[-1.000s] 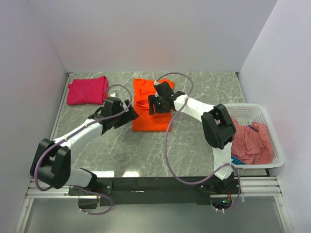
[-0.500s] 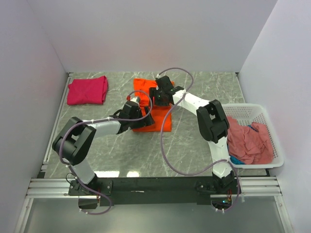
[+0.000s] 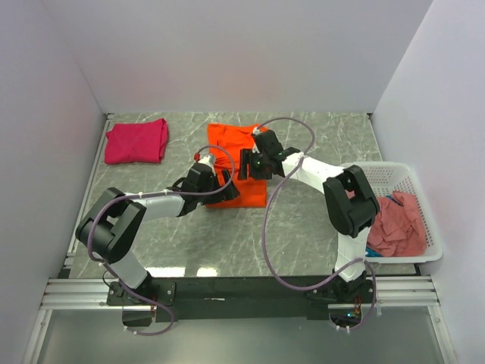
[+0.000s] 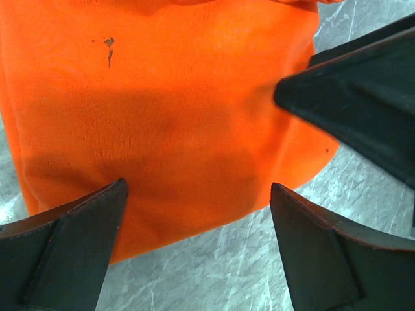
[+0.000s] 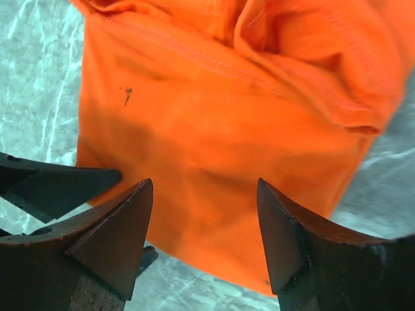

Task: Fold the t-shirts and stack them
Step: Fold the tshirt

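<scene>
A bright orange t-shirt [image 3: 236, 144] lies folded on the table at the middle back. Its near edge shows in the left wrist view [image 4: 162, 110] and the right wrist view [image 5: 227, 129]. My left gripper [image 3: 224, 188] [image 4: 198, 188] is open, low over the shirt's near edge with nothing between its fingers. My right gripper [image 3: 247, 165] [image 5: 204, 184] is open just above the same part of the shirt, facing the left one and close to it. A magenta-pink t-shirt [image 3: 136, 141] lies folded at the back left. A dusty rose-pink t-shirt [image 3: 395, 224] lies crumpled in the basket, a bit of blue cloth [image 3: 370, 249] under it.
The white lattice basket [image 3: 383, 168] stands at the table's right edge. White walls close in the grey marbled table [image 3: 318, 144] at the back and on both sides. The right arm's cable [image 3: 267, 227] loops over the table's near middle.
My left arm has swung in from the left to the orange shirt's near edge. My right gripper has shifted slightly toward me over the shirt. Both stay open.
</scene>
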`<state>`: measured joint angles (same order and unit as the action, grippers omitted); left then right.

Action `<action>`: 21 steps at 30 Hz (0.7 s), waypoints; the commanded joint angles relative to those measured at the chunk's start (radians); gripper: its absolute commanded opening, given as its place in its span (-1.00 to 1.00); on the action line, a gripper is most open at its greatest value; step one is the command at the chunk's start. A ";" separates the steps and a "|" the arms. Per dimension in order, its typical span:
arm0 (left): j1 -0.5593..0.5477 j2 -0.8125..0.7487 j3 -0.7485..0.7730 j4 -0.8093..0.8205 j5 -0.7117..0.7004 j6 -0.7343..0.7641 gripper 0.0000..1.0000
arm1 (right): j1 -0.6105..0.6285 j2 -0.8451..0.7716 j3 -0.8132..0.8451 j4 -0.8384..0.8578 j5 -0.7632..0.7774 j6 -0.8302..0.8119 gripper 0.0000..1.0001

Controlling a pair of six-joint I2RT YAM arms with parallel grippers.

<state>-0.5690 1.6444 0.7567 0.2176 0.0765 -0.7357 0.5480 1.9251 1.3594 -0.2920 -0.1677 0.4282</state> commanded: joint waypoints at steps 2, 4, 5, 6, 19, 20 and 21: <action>-0.008 0.003 -0.042 -0.121 -0.017 0.016 0.99 | 0.013 0.018 0.001 0.086 -0.016 0.044 0.44; -0.009 -0.003 -0.060 -0.113 -0.014 0.018 0.99 | 0.013 0.055 0.024 0.105 0.000 0.041 0.43; -0.009 -0.003 -0.066 -0.109 -0.008 0.021 0.99 | 0.015 0.072 0.064 0.103 0.013 0.038 0.44; -0.009 -0.001 -0.069 -0.109 -0.007 0.025 0.99 | 0.013 0.104 0.087 0.093 0.049 0.046 0.44; -0.009 -0.018 -0.119 -0.173 -0.049 0.036 0.99 | -0.043 0.379 0.607 0.001 0.269 0.106 0.45; -0.009 -0.027 -0.120 -0.179 -0.056 0.032 0.99 | -0.043 0.368 0.633 0.007 0.269 0.097 0.45; -0.009 -0.052 -0.125 -0.176 -0.058 0.027 0.99 | -0.043 0.330 0.626 0.026 0.263 0.089 0.45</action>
<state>-0.5739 1.6043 0.6937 0.2554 0.0570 -0.7181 0.5301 2.3291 1.8980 -0.2707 0.0322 0.5194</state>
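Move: My right hand is over the orange t-shirt with its far end about 12 cm ahead, 3 cm to the left and 4 cm down; the shirt's near edge is some 12 cm back, also 3 cm left. The bunched fold across its middle lies level with this hand, about 7 cm to its left and 4 cm below. From my left hand, the far end is roughly 19 cm ahead and 2 cm right, 2 cm lower. I sweep my right hand forward along the shirt towards its far end, about 14 cm, dipping some 3 cm onto the cloth before rising again, drifting a little left and turning about 15 degrees counter-clockwise as the fingers tip up. The fingers stay at their part-open gap. My left hand stays low at the near part, wide open, easing back barely 1 cm. ##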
